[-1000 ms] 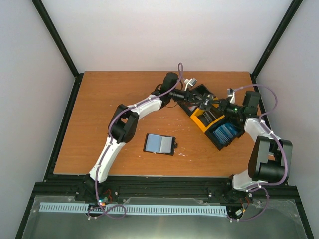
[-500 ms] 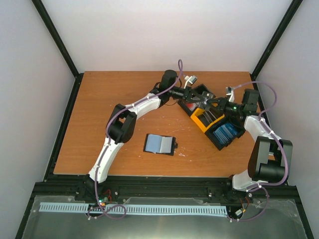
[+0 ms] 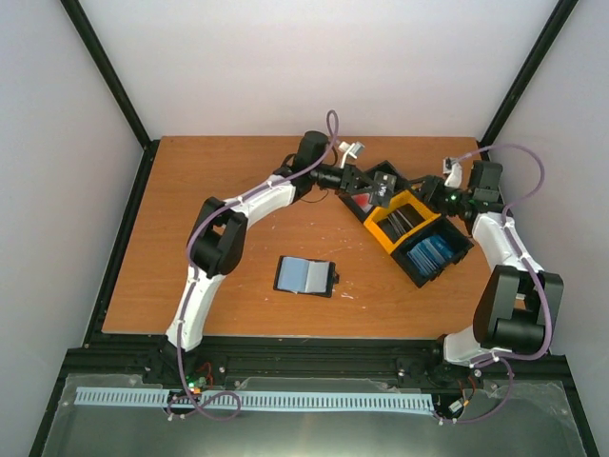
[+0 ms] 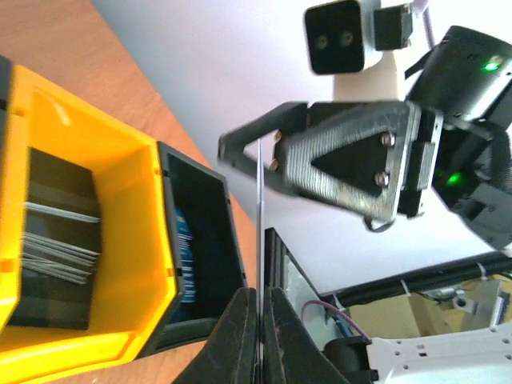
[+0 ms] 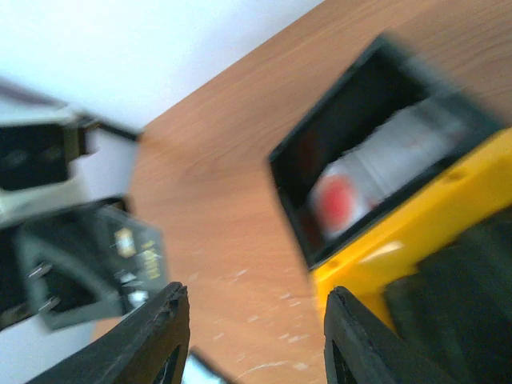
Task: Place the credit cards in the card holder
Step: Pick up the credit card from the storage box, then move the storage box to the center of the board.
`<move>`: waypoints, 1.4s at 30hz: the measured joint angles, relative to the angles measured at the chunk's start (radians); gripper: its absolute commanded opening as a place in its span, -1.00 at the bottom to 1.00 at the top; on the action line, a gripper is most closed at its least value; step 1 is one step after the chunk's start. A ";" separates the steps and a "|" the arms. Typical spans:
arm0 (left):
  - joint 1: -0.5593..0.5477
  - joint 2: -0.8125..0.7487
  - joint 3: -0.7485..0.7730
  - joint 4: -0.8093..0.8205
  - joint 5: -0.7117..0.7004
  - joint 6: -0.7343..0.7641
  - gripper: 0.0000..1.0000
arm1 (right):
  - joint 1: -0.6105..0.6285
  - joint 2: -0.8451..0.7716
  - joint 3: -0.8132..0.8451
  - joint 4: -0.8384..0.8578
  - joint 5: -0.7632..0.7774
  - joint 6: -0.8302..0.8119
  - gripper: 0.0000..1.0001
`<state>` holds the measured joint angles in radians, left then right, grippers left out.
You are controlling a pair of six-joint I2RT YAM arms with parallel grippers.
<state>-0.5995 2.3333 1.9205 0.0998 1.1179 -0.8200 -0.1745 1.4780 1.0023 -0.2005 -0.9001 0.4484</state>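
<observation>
My left gripper is shut on a dark grey credit card, held above the row of trays. In the left wrist view the card shows edge-on as a thin line rising from between the closed fingertips. My right gripper stands open just to the right of the card, holding nothing. In the right wrist view its gripper is wide apart, with the grey card off to the left. The card holder lies open on the table's middle, a light blue card showing inside.
A joined row of trays sits at the back right: a black tray with red-and-white cards, a yellow tray with grey cards, and a black tray with blue cards. The right arm hangs close in front of the left wrist camera.
The right gripper opened, let go of the grey card and drew back to the right. The left gripper shut on that card and moved slightly left with it.
</observation>
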 measured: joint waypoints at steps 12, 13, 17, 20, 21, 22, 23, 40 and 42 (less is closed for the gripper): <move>0.026 -0.164 -0.056 -0.390 -0.304 0.398 -0.99 | -0.007 0.256 0.341 -0.365 0.801 -0.092 -0.05; 0.025 -0.185 -0.074 -0.407 -0.337 0.427 -0.99 | -0.007 0.281 0.345 -0.387 0.831 -0.098 -0.05; 0.010 -0.296 -0.203 -0.413 -0.501 0.553 -0.99 | -0.007 0.340 0.345 -0.476 0.893 -0.124 -0.06; 0.000 -0.412 -0.363 -0.363 -0.618 0.644 -0.99 | -0.008 0.346 0.346 -0.504 0.888 -0.143 -0.07; -0.005 -0.451 -0.420 -0.333 -0.649 0.673 -0.99 | -0.010 0.346 0.346 -0.507 0.881 -0.149 -0.07; -0.009 -0.492 -0.476 -0.301 -0.676 0.702 -0.99 | -0.011 0.346 0.345 -0.507 0.871 -0.155 -0.07; -0.013 -0.525 -0.520 -0.272 -0.697 0.727 -0.99 | -0.013 0.346 0.344 -0.508 0.858 -0.159 -0.07; -0.053 -0.894 -1.041 0.289 -0.764 1.000 -0.99 | 0.047 0.251 0.239 -0.522 0.663 -0.184 -0.02; -0.053 -0.895 -1.039 0.299 -0.744 0.998 -0.99 | 0.049 0.214 0.237 -0.517 0.684 -0.170 0.04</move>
<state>-0.6525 1.4387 0.8818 0.3992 0.3740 0.1780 -0.1253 1.6920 1.2392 -0.7177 -0.2157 0.2787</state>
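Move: The left hand already holds the card; the card holder it is bound for lies about 13 cm left, 14 cm back and 18 cm below. The open right hand hangs some 15 cm over the storage box: the yellow compartment is about 3 cm left and 1 cm ahead, the white-card compartment about 10 cm left and 9 cm ahead, and the blue-card compartment roughly 4 cm right and 8 cm back. Leftward some 13 cm, then also back and up, the left hand carries the pinched card away from the box towards the card holder, rolling about 70 degrees. The right hand sweeps about 14 cm right and slightly forward while diving 12 cm beside the box's right side, its fingers tipping down and staying partly open, then works back and left against the box before starting to rise. ##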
